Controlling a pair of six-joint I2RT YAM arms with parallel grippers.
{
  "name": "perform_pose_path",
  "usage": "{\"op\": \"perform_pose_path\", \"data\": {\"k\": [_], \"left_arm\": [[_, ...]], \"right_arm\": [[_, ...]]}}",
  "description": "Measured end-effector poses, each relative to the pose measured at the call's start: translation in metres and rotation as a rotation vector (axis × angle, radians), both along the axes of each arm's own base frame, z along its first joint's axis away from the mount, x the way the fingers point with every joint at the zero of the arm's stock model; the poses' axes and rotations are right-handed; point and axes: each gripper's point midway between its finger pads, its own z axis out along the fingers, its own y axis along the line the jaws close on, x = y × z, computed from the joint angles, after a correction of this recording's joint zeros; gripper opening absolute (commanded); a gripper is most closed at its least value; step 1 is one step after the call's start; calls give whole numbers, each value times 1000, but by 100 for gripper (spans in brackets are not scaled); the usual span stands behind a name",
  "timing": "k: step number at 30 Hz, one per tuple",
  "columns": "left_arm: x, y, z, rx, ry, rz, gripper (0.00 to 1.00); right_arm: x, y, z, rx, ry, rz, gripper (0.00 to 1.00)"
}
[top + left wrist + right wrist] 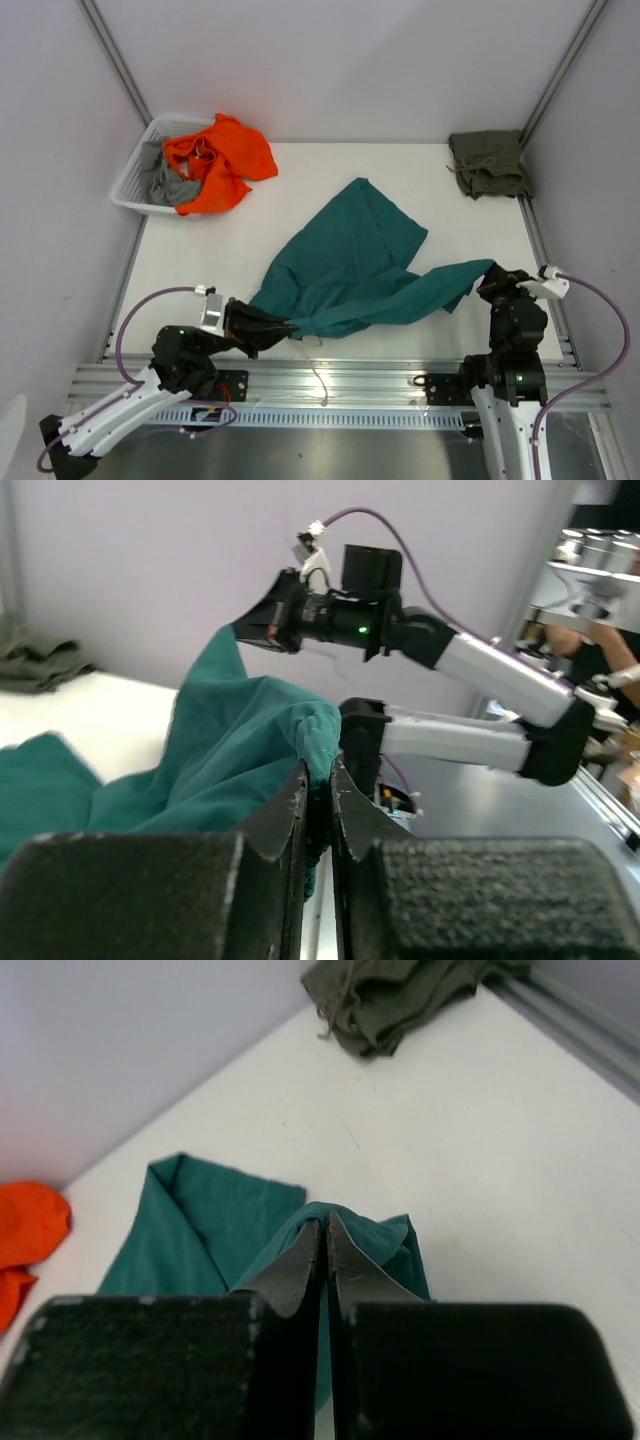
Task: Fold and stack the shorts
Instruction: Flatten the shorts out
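Note:
The teal-green shorts [350, 260] lie crumpled across the middle of the white table, stretched between both grippers. My left gripper [290, 328] at the near left holds their near edge. In the left wrist view the jaws [318, 775] stand a thin slit apart with teal cloth [230, 750] pinched between them. My right gripper [487, 280] at the near right is shut on the other end, and cloth [200, 1220] drapes round its tips [324, 1222]. An off-white cord [320, 375] dangles over the front edge. The olive-green shorts [488, 163] lie folded in the far right corner.
A white basket [130, 185] at the far left holds an orange garment [220, 160] and a grey one [165, 182]. Aluminium rails [350, 385] run along the front edge. Pale walls close in the back and both sides.

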Motion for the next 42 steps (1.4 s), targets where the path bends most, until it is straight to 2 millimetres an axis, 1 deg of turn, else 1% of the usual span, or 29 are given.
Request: {"op": "perform_pose_path", "data": {"k": [2, 3, 4, 5, 6, 7, 8, 9, 10, 12, 15, 16, 19, 21, 23, 25, 26, 28, 29, 30, 32, 33, 35, 36, 38, 40, 41, 42], "left_arm": [[-10, -6, 4, -7, -41, -43, 21], [-15, -10, 4, -1, -58, -67, 32], [-20, -14, 2, 7, -73, -91, 36], [-25, -19, 1, 13, -86, -116, 41], [-30, -22, 0, 19, -102, -138, 51], [-34, -26, -1, 24, -115, -159, 56], [-38, -30, -3, 30, -124, -174, 60], [-40, -32, -4, 34, -132, -184, 71], [-42, -35, -5, 35, -143, -191, 77], [-45, -36, -2, 22, -166, -195, 83], [-44, -31, 12, -30, -198, -171, 85], [-44, -28, 17, -48, -210, -159, 86], [-38, -13, 35, -124, -219, -88, 88], [-26, 0, 47, -176, -185, -1, 91], [-6, 10, 45, -185, -106, 107, 93], [15, 11, 31, -142, -14, 200, 92], [27, 10, 15, -91, 43, 250, 93], [48, 8, -25, 36, 159, 350, 94], [57, 9, -43, 92, 211, 395, 95], [64, 10, -60, 149, 265, 437, 98], [75, 13, -95, 272, 360, 517, 99], [80, 16, -112, 337, 406, 561, 99], [88, 23, -142, 460, 476, 646, 99], [91, 28, -153, 507, 502, 682, 99], [95, 37, -168, 565, 543, 733, 99], [101, 48, -175, 572, 584, 778, 99], [104, 54, -175, 559, 606, 802, 99], [108, 60, -174, 540, 628, 823, 99]], "right_arm": [[-5, -2, 11, -17, -51, -6, 0], [-5, -3, 19, -32, -79, -5, 0], [-5, -2, 25, -46, -99, -1, 0], [-5, -2, 30, -62, -113, 4, 8], [-5, -2, 35, -74, -127, 8, 17], [-6, -2, 40, -86, -140, 10, 30], [-7, -3, 46, -99, -151, 8, 39], [-9, -5, 53, -114, -164, 0, 59], [-11, -7, 59, -124, -177, -9, 63], [-19, -13, 79, -150, -214, -42, 65], [-33, -21, 112, -176, -287, -92, 65], [-38, -24, 120, -182, -305, -107, 66], [-54, -31, 151, -203, -376, -150, 66], [-64, -28, 172, -217, -435, -139, 65], [-67, -23, 184, -223, -467, -109, 66], [-61, -15, 193, -225, -463, -64, 68], [-52, -10, 194, -222, -445, -35, 68], [-30, 0, 190, -217, -385, 26, 68], [-13, 7, 182, -209, -333, 71, 68], [7, 16, 170, -198, -270, 121, 67], [43, 34, 137, -176, -133, 219, 67], [55, 42, 122, -168, -81, 261, 69], [76, 70, 84, -161, 47, 367, 70], [83, 85, 67, -173, 101, 415, 73], [89, 117, 43, -217, 181, 511, 73], [102, 152, 28, -271, 253, 611, 73], [114, 168, 22, -290, 290, 651, 72], [129, 180, 22, -309, 321, 677, 72]]}}
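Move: My left hand still holds one edge of the shorts, about 25 cm up. Their near-left corner on the table lies some 16 cm ahead of it and 9 cm to its left; the orange cloth is roughly 50 cm ahead and 20 cm left of this hand. My right hand, pinching the other end about 20 cm up, has the shorts' far-right corner around 21 cm ahead and 13 cm left. The folded olive garment sits some 38 cm ahead of that hand and 6 cm right. I let go of the shorts with both hands. My left opens while drawing back and right about 5 cm, lifts a little, then swings forward and down some 20 cm towards the near-left corner, wrist turning counter-clockwise and tipping down. My right rises nearly 20 cm, easing back as it opens about two-thirds, then sweeps forward, left and down towards the far-right corner, turning counter-clockwise too. ##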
